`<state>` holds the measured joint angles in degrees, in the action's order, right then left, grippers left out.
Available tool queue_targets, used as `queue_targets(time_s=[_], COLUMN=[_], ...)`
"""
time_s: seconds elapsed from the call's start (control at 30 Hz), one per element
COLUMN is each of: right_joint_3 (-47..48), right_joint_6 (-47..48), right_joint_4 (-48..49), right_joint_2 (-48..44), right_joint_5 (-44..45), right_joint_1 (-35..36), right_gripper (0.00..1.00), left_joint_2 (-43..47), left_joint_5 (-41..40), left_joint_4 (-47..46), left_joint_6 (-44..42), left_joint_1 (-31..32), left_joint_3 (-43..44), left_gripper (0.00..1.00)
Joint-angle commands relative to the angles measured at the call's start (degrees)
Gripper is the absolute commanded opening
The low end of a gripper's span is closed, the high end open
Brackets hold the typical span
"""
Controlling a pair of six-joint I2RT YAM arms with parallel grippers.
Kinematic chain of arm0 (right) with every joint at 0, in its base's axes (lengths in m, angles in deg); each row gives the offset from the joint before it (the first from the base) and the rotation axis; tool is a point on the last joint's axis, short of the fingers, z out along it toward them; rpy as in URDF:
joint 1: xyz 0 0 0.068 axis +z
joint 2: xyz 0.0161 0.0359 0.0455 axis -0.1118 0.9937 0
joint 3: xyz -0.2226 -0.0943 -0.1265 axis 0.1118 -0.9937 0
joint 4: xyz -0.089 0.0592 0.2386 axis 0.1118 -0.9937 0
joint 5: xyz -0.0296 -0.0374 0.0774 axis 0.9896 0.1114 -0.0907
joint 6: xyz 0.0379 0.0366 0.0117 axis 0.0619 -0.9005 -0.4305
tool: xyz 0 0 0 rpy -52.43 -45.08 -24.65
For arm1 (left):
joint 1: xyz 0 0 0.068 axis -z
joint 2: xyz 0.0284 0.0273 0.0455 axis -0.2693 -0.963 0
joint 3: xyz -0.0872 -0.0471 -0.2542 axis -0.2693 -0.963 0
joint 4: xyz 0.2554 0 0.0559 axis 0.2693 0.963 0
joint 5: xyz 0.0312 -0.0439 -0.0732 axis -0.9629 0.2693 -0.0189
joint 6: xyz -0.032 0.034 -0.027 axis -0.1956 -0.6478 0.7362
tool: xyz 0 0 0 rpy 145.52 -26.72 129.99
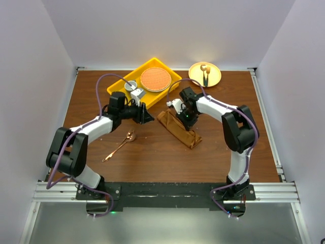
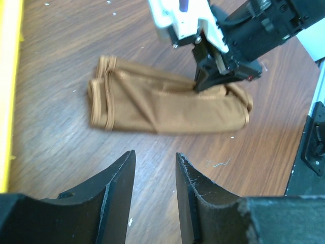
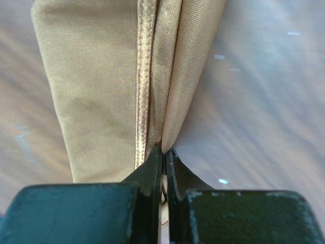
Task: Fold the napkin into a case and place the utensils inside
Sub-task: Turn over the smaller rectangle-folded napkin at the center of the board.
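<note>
The napkin (image 1: 179, 129) lies near the table's middle, folded into a narrow rust-brown case. In the left wrist view the case (image 2: 162, 104) runs left to right, with layered hems at its left end. My right gripper (image 1: 189, 124) is shut on a fold at the case's upper edge, and the cloth (image 3: 101, 86) rises straight from between its closed fingers (image 3: 152, 165). My left gripper (image 1: 151, 118) hovers just left of the case, open, with bare wood between its fingers (image 2: 119, 183). The copper spoon (image 1: 122, 144) lies on the table below the left gripper.
A yellow tray (image 1: 122, 84) at the back holds an orange round plate (image 1: 155, 79) and a small metal cup (image 1: 131, 85). A yellow plate (image 1: 213, 81) at the back right carries a dark-handled utensil (image 1: 205, 77). The tray's rim (image 2: 7, 76) shows in the left wrist view.
</note>
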<state>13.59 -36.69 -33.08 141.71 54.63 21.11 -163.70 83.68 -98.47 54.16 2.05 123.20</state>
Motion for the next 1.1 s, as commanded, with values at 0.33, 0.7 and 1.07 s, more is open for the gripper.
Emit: queue_targets(time_s=[0.33, 0.7, 1.07], right_joint_3=[-1.5, -17.1, -19.4], right_joint_6=[6.1, 7.1, 5.7], right_joint_4=[5.0, 18.8, 21.6], right_joint_2=[-10.1, -17.2, -21.0], right_joint_5=[14.7, 28.6, 34.2], right_joint_1=[4.5, 15.8, 22.6], right_gripper=[0.00, 0.00, 0.00], left_joint_2=[3.5, 4.9, 6.1], left_joint_5=[-0.4, -0.8, -1.8], left_joint_4=[2.9, 4.3, 4.6], left_joint_6=[-3.5, -4.9, -4.7], left_joint_1=[-2.2, -3.1, -3.3], left_joint_3=[-1.3, -2.5, -4.0], left_gripper=[0.42, 0.41, 0.41])
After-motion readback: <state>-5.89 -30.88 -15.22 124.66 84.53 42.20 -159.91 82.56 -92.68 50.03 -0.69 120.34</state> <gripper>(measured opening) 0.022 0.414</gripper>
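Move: The right fingers already pinch the small folded napkin on its far-right long edge, about two thirds of the way to its near end, so its middle lies some 4 cm to that hand's left, level with it and about 1 cm below. From this hand the yellow tray is roughly 23 cm ahead and 19 cm left, and the copper utensils some 7 cm back and 28 cm left. From the left hand the napkin's middle is about 12 cm to the right, level ahead, 11 cm below. Keeping its pinch on the napkin's long edge, the right hand lifts about 5 cm while easing forward and slightly right, then carries that edge back some 6 cm and left towards the napkin's left side, dipping on the way and rising again to end about 4 cm higher, the fingertips swinging forward some 30 degrees and the wrist turning counter-clockwise. The empty left hand, still part-open, eases about 3 cm left, a little back and down, away from the right hand's starting place. ##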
